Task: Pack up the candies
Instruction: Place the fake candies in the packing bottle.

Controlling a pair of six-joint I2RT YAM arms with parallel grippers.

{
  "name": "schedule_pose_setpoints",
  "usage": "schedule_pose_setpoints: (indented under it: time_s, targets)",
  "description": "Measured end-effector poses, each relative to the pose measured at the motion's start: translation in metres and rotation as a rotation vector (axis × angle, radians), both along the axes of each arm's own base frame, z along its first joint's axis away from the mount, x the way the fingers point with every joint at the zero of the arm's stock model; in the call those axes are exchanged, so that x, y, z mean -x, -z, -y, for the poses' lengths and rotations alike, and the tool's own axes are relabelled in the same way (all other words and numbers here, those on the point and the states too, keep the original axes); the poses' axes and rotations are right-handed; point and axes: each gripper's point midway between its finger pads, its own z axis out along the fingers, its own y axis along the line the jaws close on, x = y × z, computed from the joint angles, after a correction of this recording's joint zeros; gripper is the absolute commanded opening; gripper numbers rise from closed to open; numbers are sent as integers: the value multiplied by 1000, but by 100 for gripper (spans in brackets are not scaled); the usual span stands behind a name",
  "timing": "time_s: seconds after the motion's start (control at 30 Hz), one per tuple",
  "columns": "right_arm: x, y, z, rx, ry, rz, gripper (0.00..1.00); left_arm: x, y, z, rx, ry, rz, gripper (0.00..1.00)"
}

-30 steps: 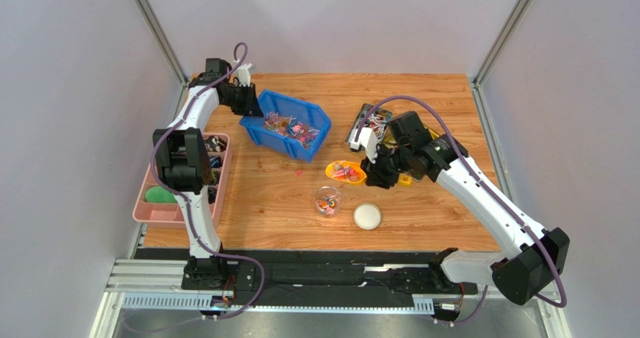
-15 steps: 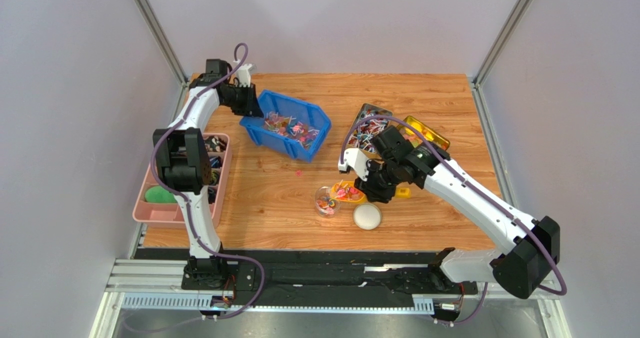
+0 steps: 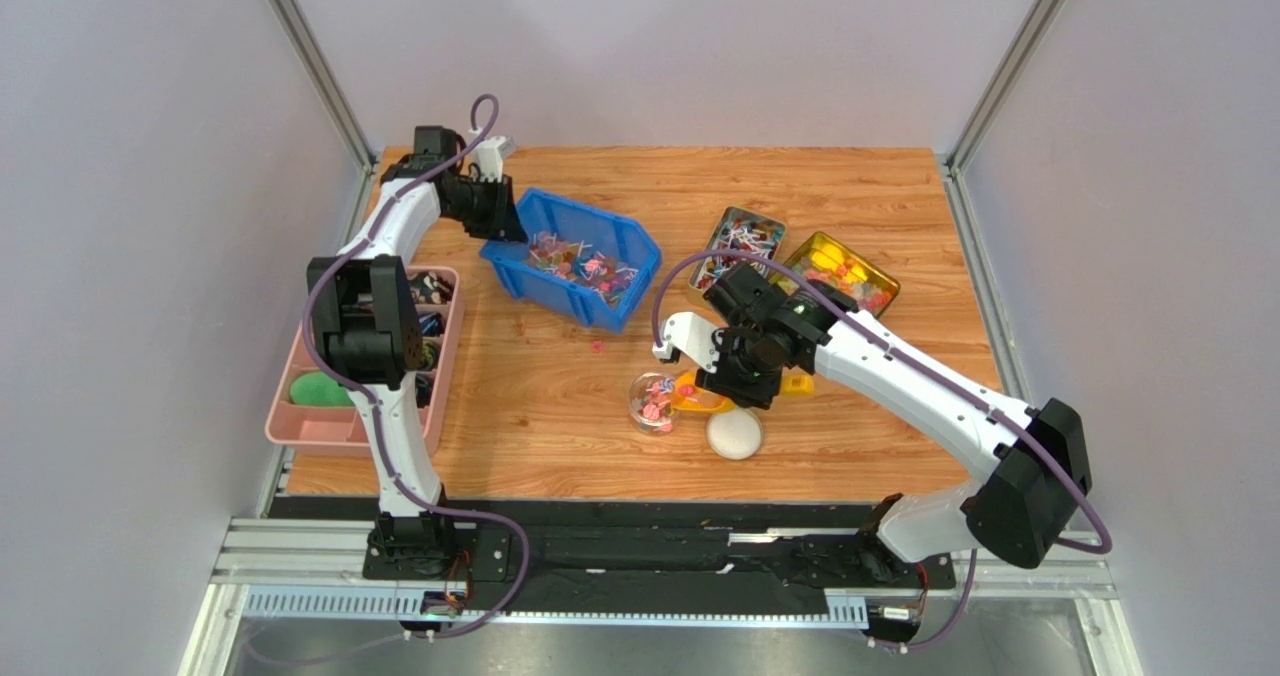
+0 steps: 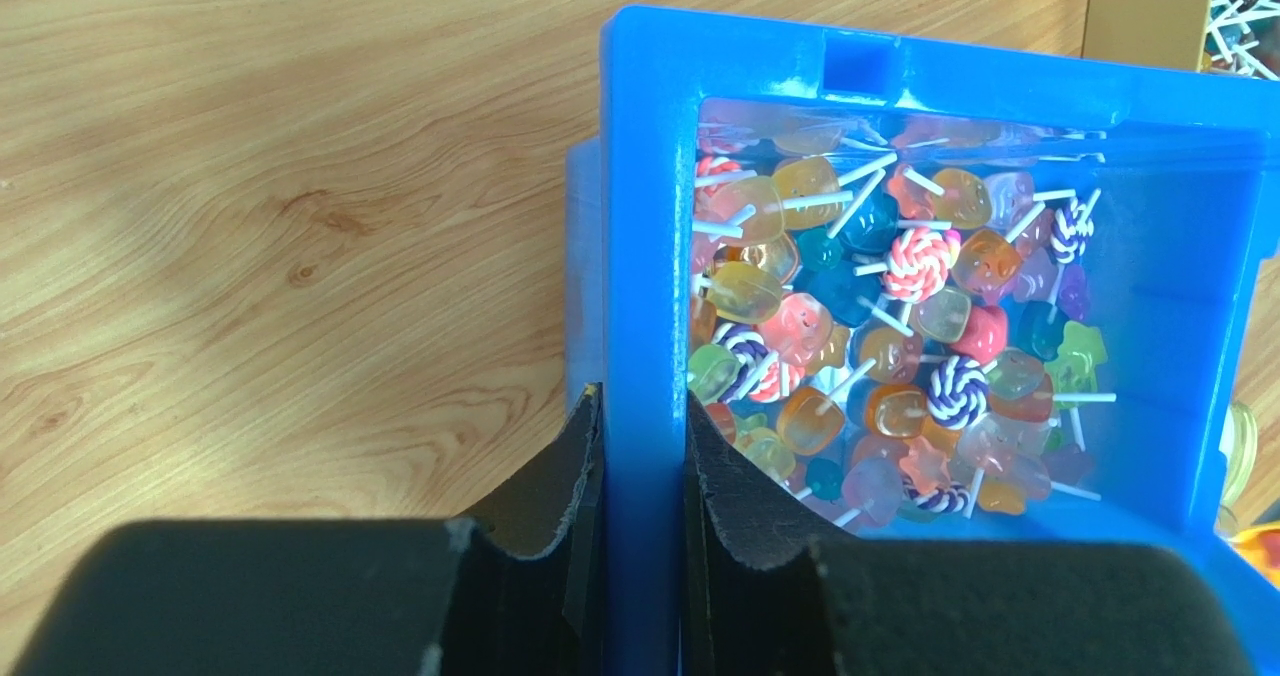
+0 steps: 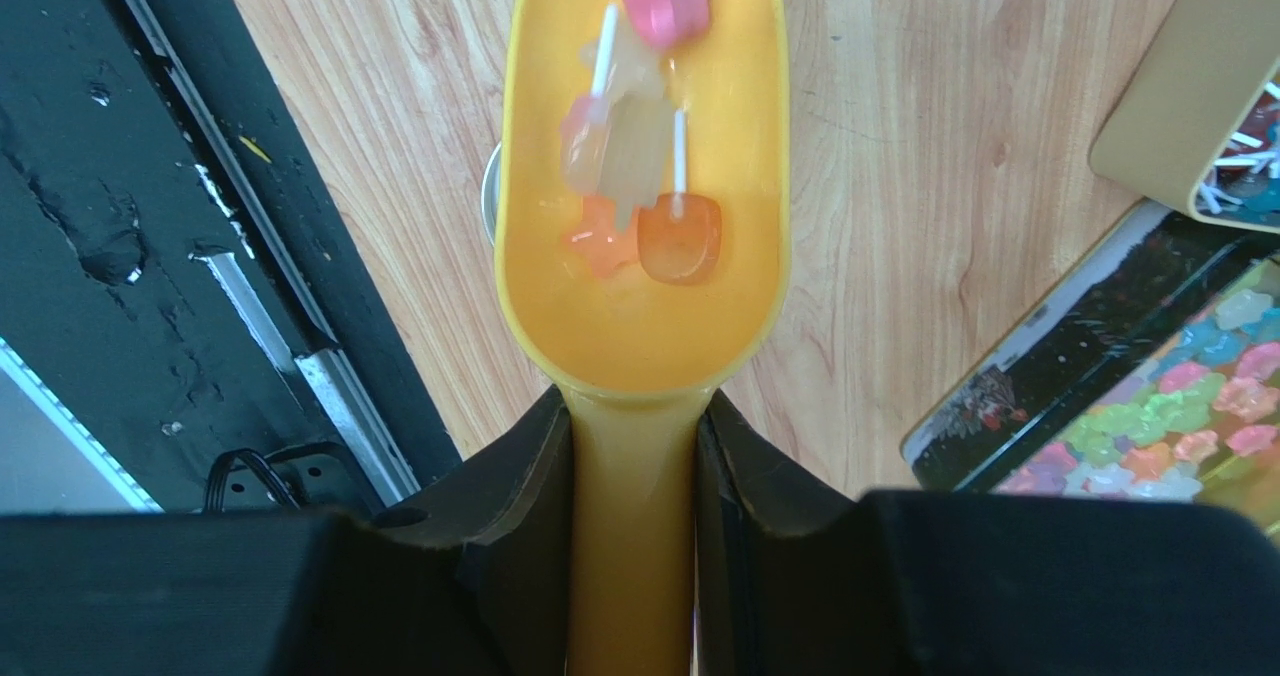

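Observation:
The candies [image 4: 887,346], small lollipops and sweets in mixed colours, fill the blue bin [image 4: 646,181]. My left gripper [image 4: 646,451] is shut on that bin's side wall, at the bin's [image 3: 559,295] back-left corner in the top view. My right gripper [image 5: 634,436] is shut on the handle of the yellow scoop [image 5: 646,271], which carries a few pink and orange candies [image 5: 639,136] near its tip. In the top view the scoop [image 3: 694,394] leans against the clear jar [image 3: 655,403], which holds some candies. One loose candy [image 3: 598,345] lies on the table.
A white lid [image 3: 735,433] lies just right of the jar, under my right arm. Two open tins [image 3: 747,235] [image 3: 845,270] of sweets stand behind. A pink tray [image 3: 286,406] sits at the left edge. The black front rail [image 5: 181,256] is close.
My right gripper has lowered the scoop a little toward the jar. The blue bin has shifted slightly in my left gripper.

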Motion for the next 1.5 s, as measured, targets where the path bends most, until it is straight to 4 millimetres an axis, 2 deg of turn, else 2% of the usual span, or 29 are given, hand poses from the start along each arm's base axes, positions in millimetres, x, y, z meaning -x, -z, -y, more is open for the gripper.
schedule_pose_setpoints:
  time_s: [0.27,0.63,0.83,1.0,1.13,1.23,1.33,1.5]
  targets:
    - [-9,-12,-5,46,-12,50,0,1,3,0,0,1,5,0]
    - [-6,-12,2,145,-37,62,0,4,0,0,-4,6,20,0]
    - [-14,-28,-3,135,-47,111,0,3,-5,0,-8,11,39,0]
    - [-39,-64,-18,73,-29,243,0,3,-8,-1,-13,14,57,0]
    - [-67,-93,-32,23,4,381,0,8,-18,1,-43,31,95,0]
    - [-91,-107,-47,12,31,449,0,15,-31,4,-92,51,147,0]
    - [-116,-111,-69,9,52,491,0,25,-40,19,-125,93,187,0]
    - [-143,-98,-93,66,65,523,0,40,-52,44,-153,155,227,0]
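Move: The right hand holds the loaded yellow scoop with its bowl already at the packing bottle, whose middle is about 10 cm left, 3 cm ahead and 9 cm below. From this hand, the white lid lies 1 cm back, level sideways and 13 cm down; the blue bin is 25 cm ahead and 22 cm left, with a loose pink candy at 13 ahead, 19 left. The left hand grips the bin's rim, the bin's middle 4 cm back and 11 cm right. The right hand lingers at the bottle, easing up a centimetre or two while it rolls its left side down nearly 10 degrees to tip the scoop out, then swings the scoop forward, left and up towards the blue bin, ending some 15 cm ahead and 10 cm higher, with the fingers turned about 30 degrees outward and still shut on the handle. The left hand keeps its pinch on the rim, nearly still at first, then late on lifts it about 5 cm while drawing it right and back towards the scoop, tilting and turning it clockwise. ##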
